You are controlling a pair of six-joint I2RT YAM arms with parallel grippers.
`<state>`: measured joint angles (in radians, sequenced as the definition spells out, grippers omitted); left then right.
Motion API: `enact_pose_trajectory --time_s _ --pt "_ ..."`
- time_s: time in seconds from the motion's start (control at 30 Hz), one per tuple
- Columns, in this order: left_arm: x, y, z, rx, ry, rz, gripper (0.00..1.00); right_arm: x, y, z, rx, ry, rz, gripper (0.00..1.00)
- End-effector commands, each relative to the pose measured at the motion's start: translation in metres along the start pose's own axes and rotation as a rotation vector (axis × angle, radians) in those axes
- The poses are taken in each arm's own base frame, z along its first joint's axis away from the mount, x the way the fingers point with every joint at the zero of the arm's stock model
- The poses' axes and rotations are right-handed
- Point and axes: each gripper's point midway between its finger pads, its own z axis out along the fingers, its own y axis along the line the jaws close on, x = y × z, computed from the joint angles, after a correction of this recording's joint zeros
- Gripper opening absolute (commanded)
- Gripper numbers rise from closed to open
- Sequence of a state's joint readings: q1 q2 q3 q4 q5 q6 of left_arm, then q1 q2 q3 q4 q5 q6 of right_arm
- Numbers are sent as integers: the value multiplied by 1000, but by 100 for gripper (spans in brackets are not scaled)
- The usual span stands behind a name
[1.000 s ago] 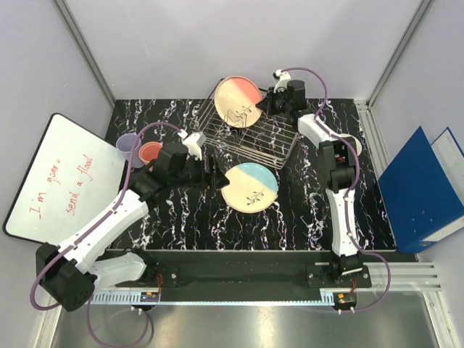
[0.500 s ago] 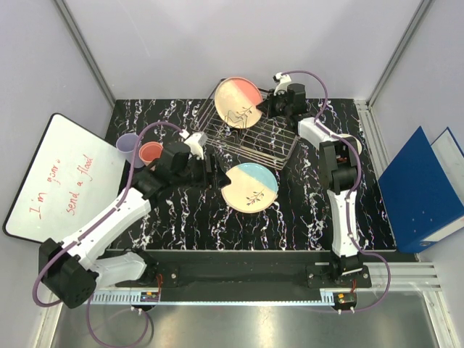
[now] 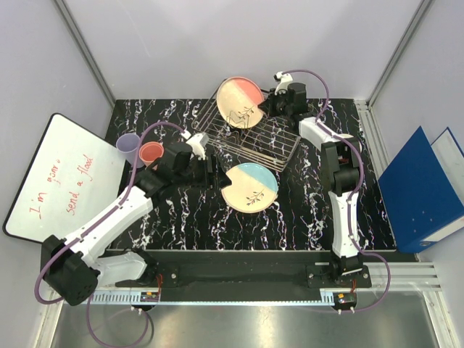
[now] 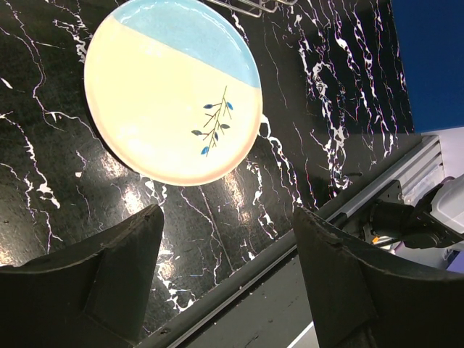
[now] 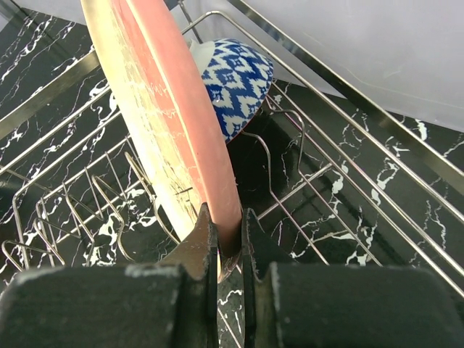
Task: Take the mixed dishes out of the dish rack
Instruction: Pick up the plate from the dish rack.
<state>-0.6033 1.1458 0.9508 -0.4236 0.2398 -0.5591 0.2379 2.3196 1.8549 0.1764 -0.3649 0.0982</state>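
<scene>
The silver wire dish rack (image 3: 279,139) stands at the back middle of the table. My right gripper (image 3: 267,103) is shut on the rim of the cream/pink plate (image 3: 239,101), held on edge in the rack; the wrist view shows the plate (image 5: 163,116) clamped between my fingers (image 5: 226,235). A blue-white patterned bowl (image 5: 235,80) sits in the rack (image 5: 319,181) behind it. The cream/blue plate (image 3: 250,187) lies flat on the table before the rack, also in the left wrist view (image 4: 170,90). My left gripper (image 3: 214,174) is open and empty just left of it.
A lavender cup (image 3: 129,147) and a pink cup (image 3: 151,154) stand on the table at the left. A whiteboard (image 3: 61,177) leans at the far left. Blue binders (image 3: 424,190) lie at the right. A small white item (image 3: 353,143) sits right of the right arm.
My right gripper still holds the cream/pink plate in the rack. My left arm has barely moved beside the cream/blue plate.
</scene>
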Motion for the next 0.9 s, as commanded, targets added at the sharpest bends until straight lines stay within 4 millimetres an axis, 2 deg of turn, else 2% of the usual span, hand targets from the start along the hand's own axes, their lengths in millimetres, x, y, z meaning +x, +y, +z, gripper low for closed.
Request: enact_pose_trajectory --time_s 0.0,0.47,0.7,0.87 --pt "-12 -12 -7 52 -58 12 75 -172 26 -56 29 -374 -67 0" --pt "-12 -12 -10 50 -71 3 75 -206 42 -81 15 -424 -94 0" --pt "-19 -10 -12 33 -105 5 75 -237 60 -108 -1 -473 -84 0" --pt "-34 -16 -15 41 -172 -30 75 -249 73 -131 -20 -476 -25 0"
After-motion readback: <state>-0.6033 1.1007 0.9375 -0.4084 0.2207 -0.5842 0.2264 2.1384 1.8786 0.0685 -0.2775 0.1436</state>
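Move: At the rear of the dish rack, the right fingers already pinch the right rim of the coral-and-cream plate, whose middle lies roughly 4 cm ahead, 7 cm left and barely above them. The rack's middle is about 7 cm left, 2 cm back and 8 cm below; a blue-patterned bowl stands 11 cm ahead, 9 cm left and 7 cm lower. From the idle left hand, the held plate is some 40 cm ahead, 5 cm right and 4 cm below. Lifting the plate almost straight up out of the rack's wires, the right hand climbs about 10 cm, slow at first and then quicker, while edging a couple of centimetres to its right. The shut fingers keep their pinch on the right rim, and the wrist swings slightly clockwise, about 5 degrees, with the fingertips tipping up a little. ##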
